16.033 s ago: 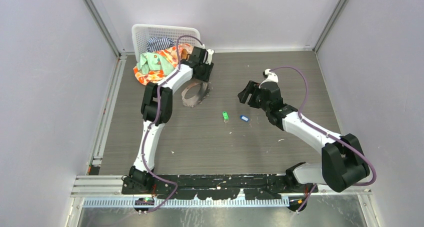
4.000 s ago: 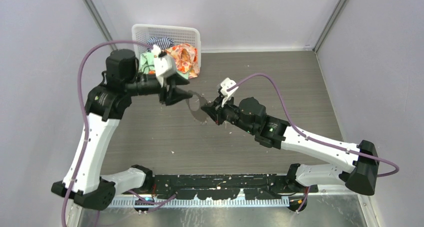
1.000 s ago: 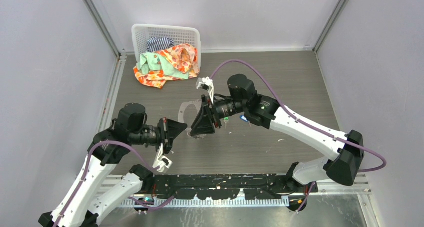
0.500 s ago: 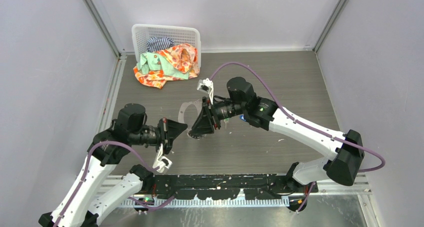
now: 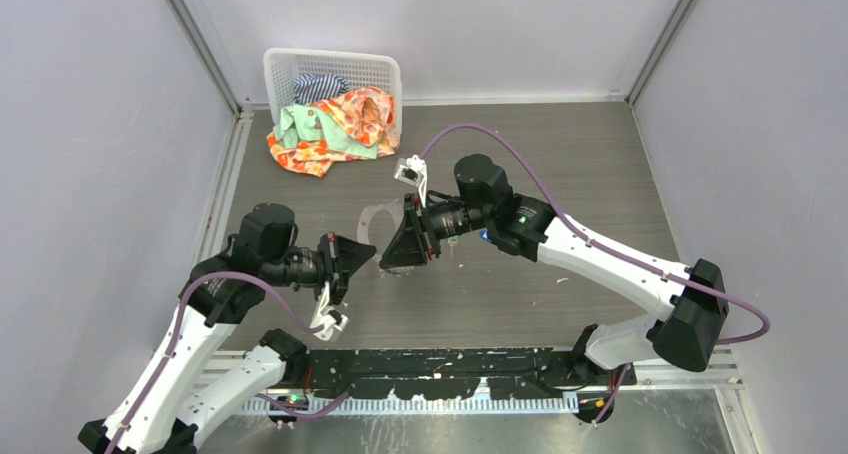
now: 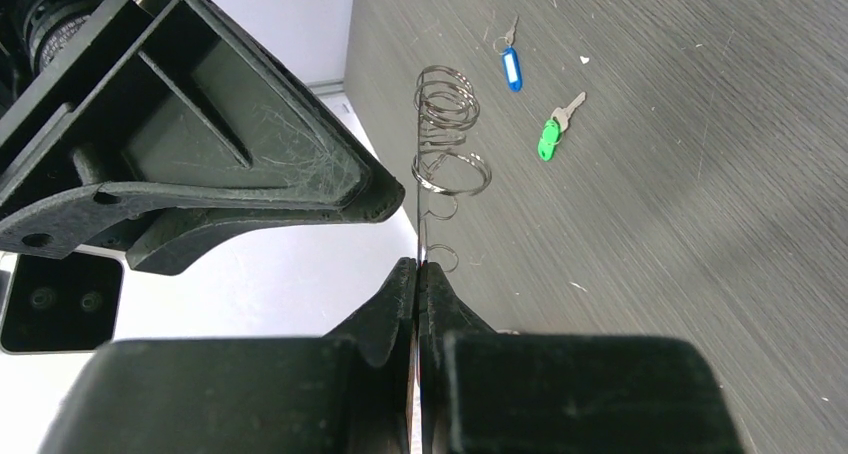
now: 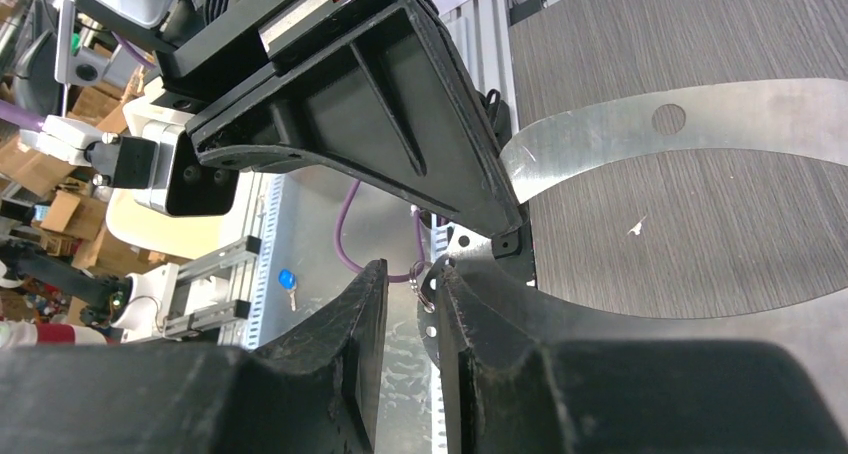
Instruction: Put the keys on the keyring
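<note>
My left gripper is shut on the thin edge of the keyring and holds it up off the table. The keyring is a flat silvery band with small wire rings along its rim. My right gripper faces the left one tip to tip. Its jaws stand a narrow gap apart, with one small ring in that gap against the right-hand finger. The green key and the blue key lie on the table beyond the ring. In the top view the right arm mostly hides them.
A white basket stands at the back left, with a heap of coloured clothes spilling onto the dark wood-grain table. Grey walls close in the sides. A black rail with the arm bases runs along the near edge.
The right gripper's jaws have narrowed around the small ring. Both arms have shifted a lot. The left gripper has taken hold of the keyring.
</note>
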`<state>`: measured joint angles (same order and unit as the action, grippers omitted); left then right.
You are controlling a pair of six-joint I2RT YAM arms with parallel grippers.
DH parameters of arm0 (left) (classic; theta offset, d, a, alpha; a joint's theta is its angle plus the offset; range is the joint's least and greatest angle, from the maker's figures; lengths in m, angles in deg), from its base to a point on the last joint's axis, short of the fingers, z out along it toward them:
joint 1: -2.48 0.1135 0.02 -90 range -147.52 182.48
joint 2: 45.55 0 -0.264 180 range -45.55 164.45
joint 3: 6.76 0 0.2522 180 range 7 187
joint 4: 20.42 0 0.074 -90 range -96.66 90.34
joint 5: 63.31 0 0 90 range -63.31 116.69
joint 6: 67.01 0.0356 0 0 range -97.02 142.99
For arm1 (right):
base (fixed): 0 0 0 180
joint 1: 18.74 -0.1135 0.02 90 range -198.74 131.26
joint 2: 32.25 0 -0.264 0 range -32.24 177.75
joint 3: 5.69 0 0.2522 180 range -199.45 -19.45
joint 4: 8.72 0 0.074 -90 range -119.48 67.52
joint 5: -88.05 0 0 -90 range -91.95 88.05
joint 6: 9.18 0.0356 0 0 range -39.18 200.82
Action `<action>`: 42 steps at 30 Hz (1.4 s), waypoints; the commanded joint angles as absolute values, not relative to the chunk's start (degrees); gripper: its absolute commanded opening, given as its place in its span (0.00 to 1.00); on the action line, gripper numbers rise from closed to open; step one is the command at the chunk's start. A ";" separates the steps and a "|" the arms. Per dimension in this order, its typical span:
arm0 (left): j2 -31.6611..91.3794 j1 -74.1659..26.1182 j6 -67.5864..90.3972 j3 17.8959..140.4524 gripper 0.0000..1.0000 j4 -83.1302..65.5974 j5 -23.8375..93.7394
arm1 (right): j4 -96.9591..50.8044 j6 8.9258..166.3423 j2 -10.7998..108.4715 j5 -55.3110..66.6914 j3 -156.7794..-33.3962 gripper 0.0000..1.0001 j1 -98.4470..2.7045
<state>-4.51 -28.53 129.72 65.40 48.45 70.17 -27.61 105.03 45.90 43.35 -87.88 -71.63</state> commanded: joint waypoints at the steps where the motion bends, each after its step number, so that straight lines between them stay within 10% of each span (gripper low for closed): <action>1: -4.07 -28.64 127.39 68.29 0.00 44.75 70.69 | -25.32 105.54 45.79 42.69 -87.19 0.30 -71.78; 9: -2.61 -28.73 119.37 71.44 0.00 46.86 71.16 | -26.93 101.14 44.17 37.75 -86.87 0.36 -71.91; 23: 4.47 -28.81 83.91 81.58 0.00 47.69 72.43 | -30.80 77.24 31.32 20.38 -86.66 0.75 -72.80; 32: 6.97 -28.81 74.35 85.64 0.00 48.81 73.41 | -35.08 71.66 31.19 19.67 -89.44 0.79 -74.73; 42: 9.90 -28.81 47.93 87.28 0.00 41.88 64.65 | -26.78 53.74 28.14 -13.12 -84.48 0.76 -90.69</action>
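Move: The keyring is pinched in the left fingertips; its middle lies roughly 3 cm to that hand's right, 2 cm ahead and 3 cm lower. From the right hand, already at the ring-lined edge, that middle is about 4 cm ahead, 2 cm right and 5 cm below. On the table, nearly 30 cm down, the green key lies some 12 cm ahead and 12 cm right of the left hand, the blue key 8 cm farther right. The left fingers keep their pinch on the keyring plate while that wrist rolls its back side up by about 55 degrees and the hand rises some 5 cm. The right fingers spread wide from around a small ring and back off, first forward, then up and right about 5 cm, as that wrist rolls its forward side up, ending open, facing the ring-lined end. ##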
